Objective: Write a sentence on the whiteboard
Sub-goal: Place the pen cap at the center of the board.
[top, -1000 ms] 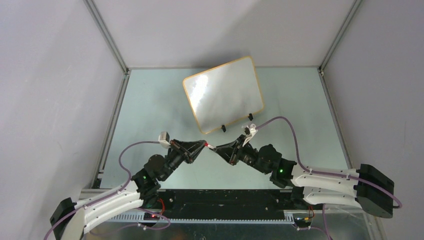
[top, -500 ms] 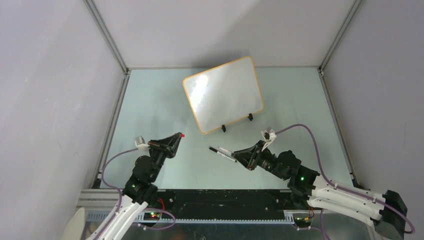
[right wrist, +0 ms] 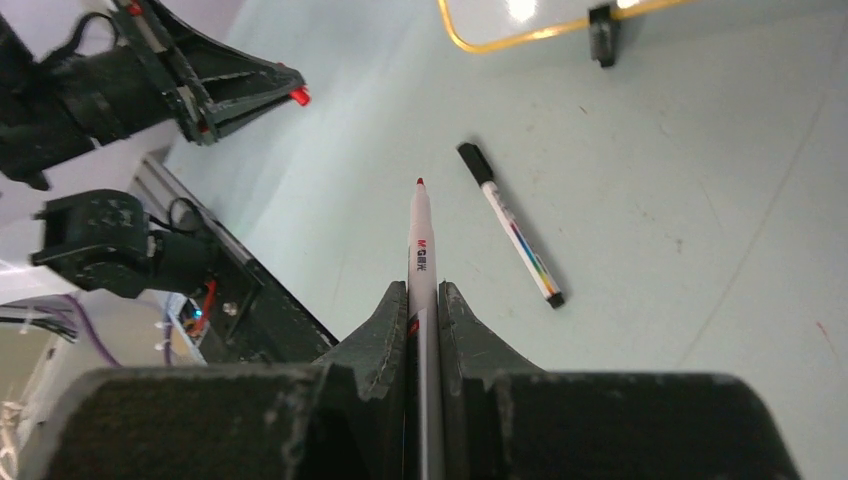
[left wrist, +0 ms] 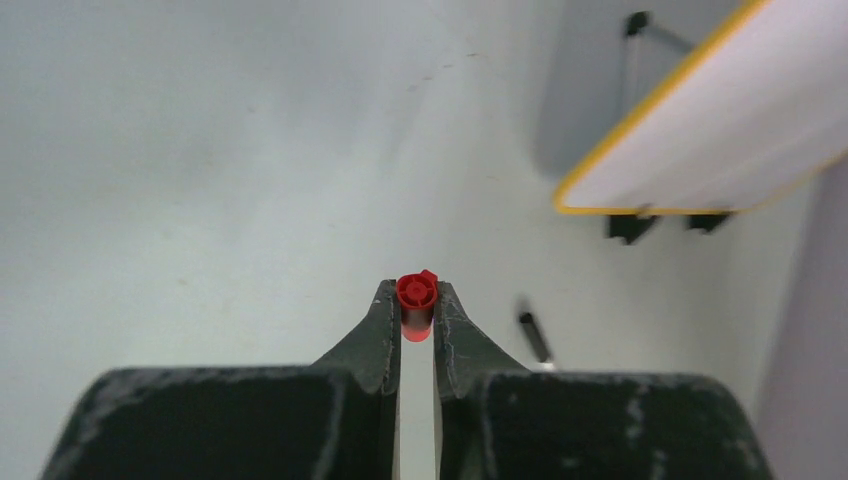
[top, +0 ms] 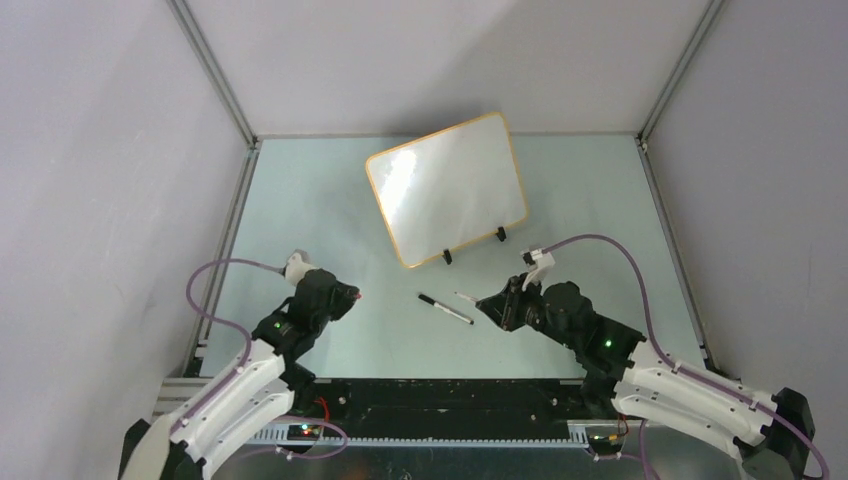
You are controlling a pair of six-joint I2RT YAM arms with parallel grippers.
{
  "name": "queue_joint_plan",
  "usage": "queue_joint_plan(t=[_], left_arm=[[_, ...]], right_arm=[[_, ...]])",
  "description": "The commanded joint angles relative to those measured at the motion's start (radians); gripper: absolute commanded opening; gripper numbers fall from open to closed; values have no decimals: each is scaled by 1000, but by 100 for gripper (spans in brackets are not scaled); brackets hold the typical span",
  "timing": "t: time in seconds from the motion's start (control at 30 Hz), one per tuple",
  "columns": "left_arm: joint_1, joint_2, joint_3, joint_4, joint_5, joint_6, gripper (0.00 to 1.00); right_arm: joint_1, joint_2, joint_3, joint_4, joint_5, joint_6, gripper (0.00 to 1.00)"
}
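Note:
The whiteboard (top: 445, 190) stands tilted on two black clip feet at the table's middle back. Its glossy face is blank, and no sentence shows on it. My right gripper (top: 482, 302) is shut on a white marker (right wrist: 418, 250) whose bare red tip points left. My left gripper (top: 350, 297), off to the left of it, is shut on the marker's red cap (left wrist: 416, 294). The right wrist view also shows the left gripper (right wrist: 285, 90) with the red cap (right wrist: 299, 96), and the board's orange rim (right wrist: 500, 40). The whiteboard (left wrist: 720, 130) fills the upper right of the left wrist view.
A second marker with a black cap (top: 445, 308) lies flat on the pale green table between the two grippers, in front of the board; it shows as the black-capped marker (right wrist: 510, 225) in the right wrist view. Grey walls and metal frame rails enclose the table.
The grippers met tip to tip a second ago. They have drawn apart, the left going left with the red cap and the right going right with the uncapped marker.

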Motion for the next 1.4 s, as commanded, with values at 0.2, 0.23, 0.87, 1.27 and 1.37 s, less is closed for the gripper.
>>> queue_joint_plan(t=[0.2,0.23,0.87,1.27,1.37], left_arm=[[-11,227,142,-61,-124,307,0],[-15,257,152,-56,-102,320,0],[-32,697,410,-84,-4,455,11],[-4,758,401,-31,90,468,32],[-3,732,389,-30,87,466,38]], right_arm=[[-15,130,216,-313,88,-43,0],[-18,140,232,-341,98,-45,0],[-50,123,267,-434,94,-47,0],[-67,95,268,-474,96,-60,0],[-70,98,268,-477,98,-63,0]])
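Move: The pen cap is already in the left fingers; the bare table it is taken to is about 3 cm ahead, 2 cm right and 8 cm below. From this hand the whiteboard's near-left corner is some 8 cm ahead and 10 cm right, the black marker about 19 cm right and 1 cm back, and the board's nearer black clip 11 cm ahead and 19 cm right. From the right hand the spot lies some 22 cm left, 8 cm ahead and 17 cm below. The red cap is lowered about 6 cm by the left hand towards the table short of the whiteboard's near-left corner, swinging slightly left first, then forward and back to the right, while the wrist rolls and tips the fingers steeper, some 40 degrees in all; at the end the fingers part and let go of it. The right hand keeps the uncapped pen and draws off about 5 cm right, sinking a little and rolling. ##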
